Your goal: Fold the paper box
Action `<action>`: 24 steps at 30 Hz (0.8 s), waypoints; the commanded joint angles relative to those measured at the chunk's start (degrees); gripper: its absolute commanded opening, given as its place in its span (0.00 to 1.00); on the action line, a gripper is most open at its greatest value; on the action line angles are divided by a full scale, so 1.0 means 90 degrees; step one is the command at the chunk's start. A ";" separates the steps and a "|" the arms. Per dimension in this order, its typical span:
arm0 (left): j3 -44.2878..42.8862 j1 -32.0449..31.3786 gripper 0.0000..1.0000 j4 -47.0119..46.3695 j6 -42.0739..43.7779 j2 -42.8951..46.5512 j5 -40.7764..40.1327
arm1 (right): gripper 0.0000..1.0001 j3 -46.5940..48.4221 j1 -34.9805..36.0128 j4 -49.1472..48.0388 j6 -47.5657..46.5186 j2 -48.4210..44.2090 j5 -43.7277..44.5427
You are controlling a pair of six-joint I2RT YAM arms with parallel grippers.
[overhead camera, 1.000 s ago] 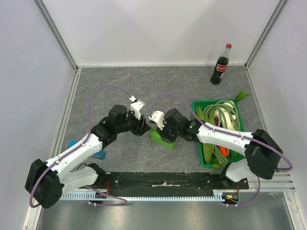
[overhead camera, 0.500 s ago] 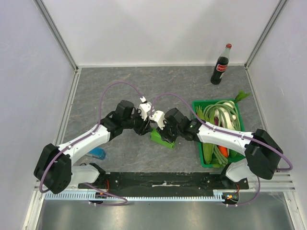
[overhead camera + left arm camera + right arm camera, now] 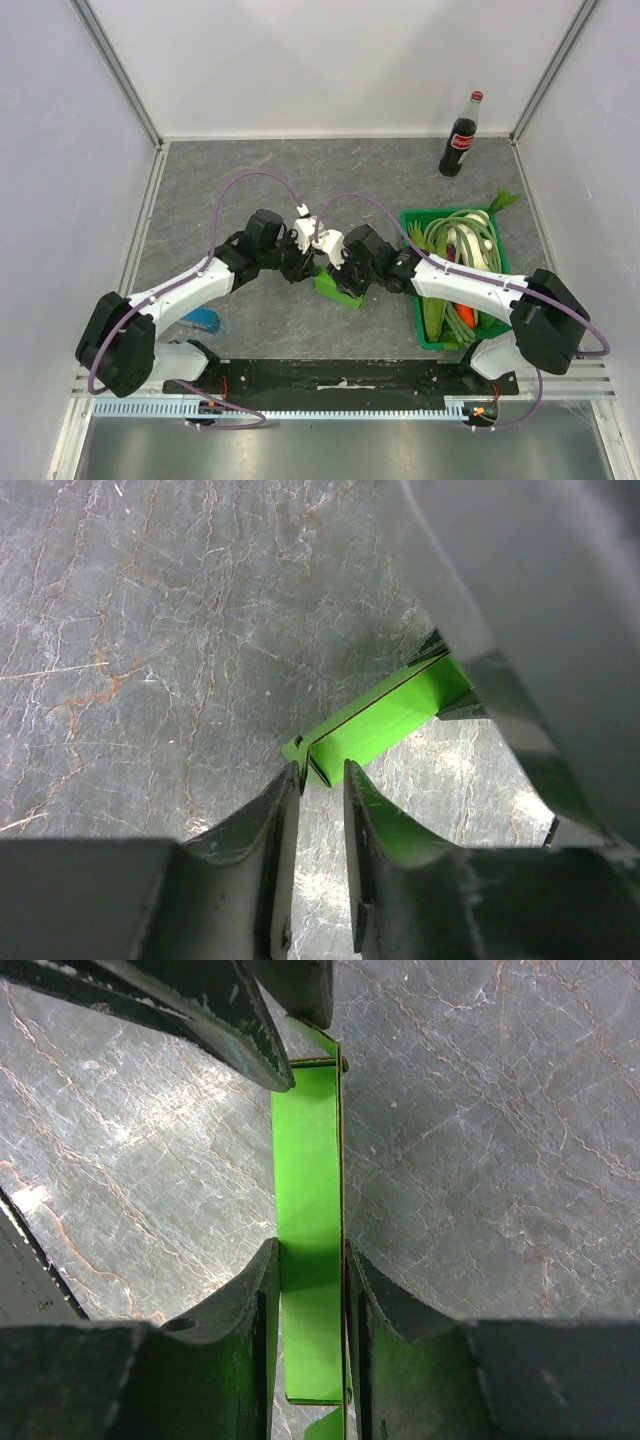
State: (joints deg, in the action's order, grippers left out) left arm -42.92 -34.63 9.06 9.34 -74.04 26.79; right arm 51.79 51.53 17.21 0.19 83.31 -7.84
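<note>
The paper box (image 3: 340, 289) is a bright lime-green folded card piece held above the grey table between both arms. My right gripper (image 3: 312, 1256) is shut on it across its narrow width, and the green strip (image 3: 308, 1150) runs away from the jaws. At the strip's far end my left gripper (image 3: 322, 770) has its fingertips (image 3: 290, 780) on both sides of the box's end corner (image 3: 385, 718), closing on it. In the top view the two grippers meet over the box, the left (image 3: 312, 262) coming from the left and the right (image 3: 345, 272) from the right.
A dark-green crate (image 3: 411, 296) of vegetables stands right of the box, under the right arm. A cola bottle (image 3: 459, 140) stands at the back right. A small blue block (image 3: 203, 319) lies near the left arm's base. White walls enclose the table.
The left arm swung right and reached in until its gripper met the box's end, and its jaws narrowed onto it. The right arm and the box stayed put.
</note>
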 commanded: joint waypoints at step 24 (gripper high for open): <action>-0.0193 -0.0439 0.02 -0.0322 -0.2678 0.0199 -0.1062 | 0.22 -0.0003 0.0046 -0.0106 -0.0031 0.0070 -0.0086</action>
State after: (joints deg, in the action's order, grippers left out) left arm -44.10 -37.17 9.76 -5.04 -74.11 18.46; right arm 51.79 51.59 17.21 0.36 83.31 -7.86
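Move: The small end flap of the paper box is right at my left fingertips, about 1 cm below and between the part-open fingers. The box's middle lies some 7 cm to that hand's right, 3 cm back and 3 cm lower. The green vegetable tray is roughly 33 cm to its right and 1 cm back. From my right hand, which already grips the box at mid-length, the flap is about 7 cm left and 3 cm ahead. I shut my left fingers from about a third open to almost closed, pinching the thin flap at the paper box's left end, with that hand shifting only half a centimetre forward. Then, nearly on the spot, I turn the left wrist some 15 degrees counter-clockwise, so the fingertips swing forward. My right hand stays put and keeps its grip across the box. ##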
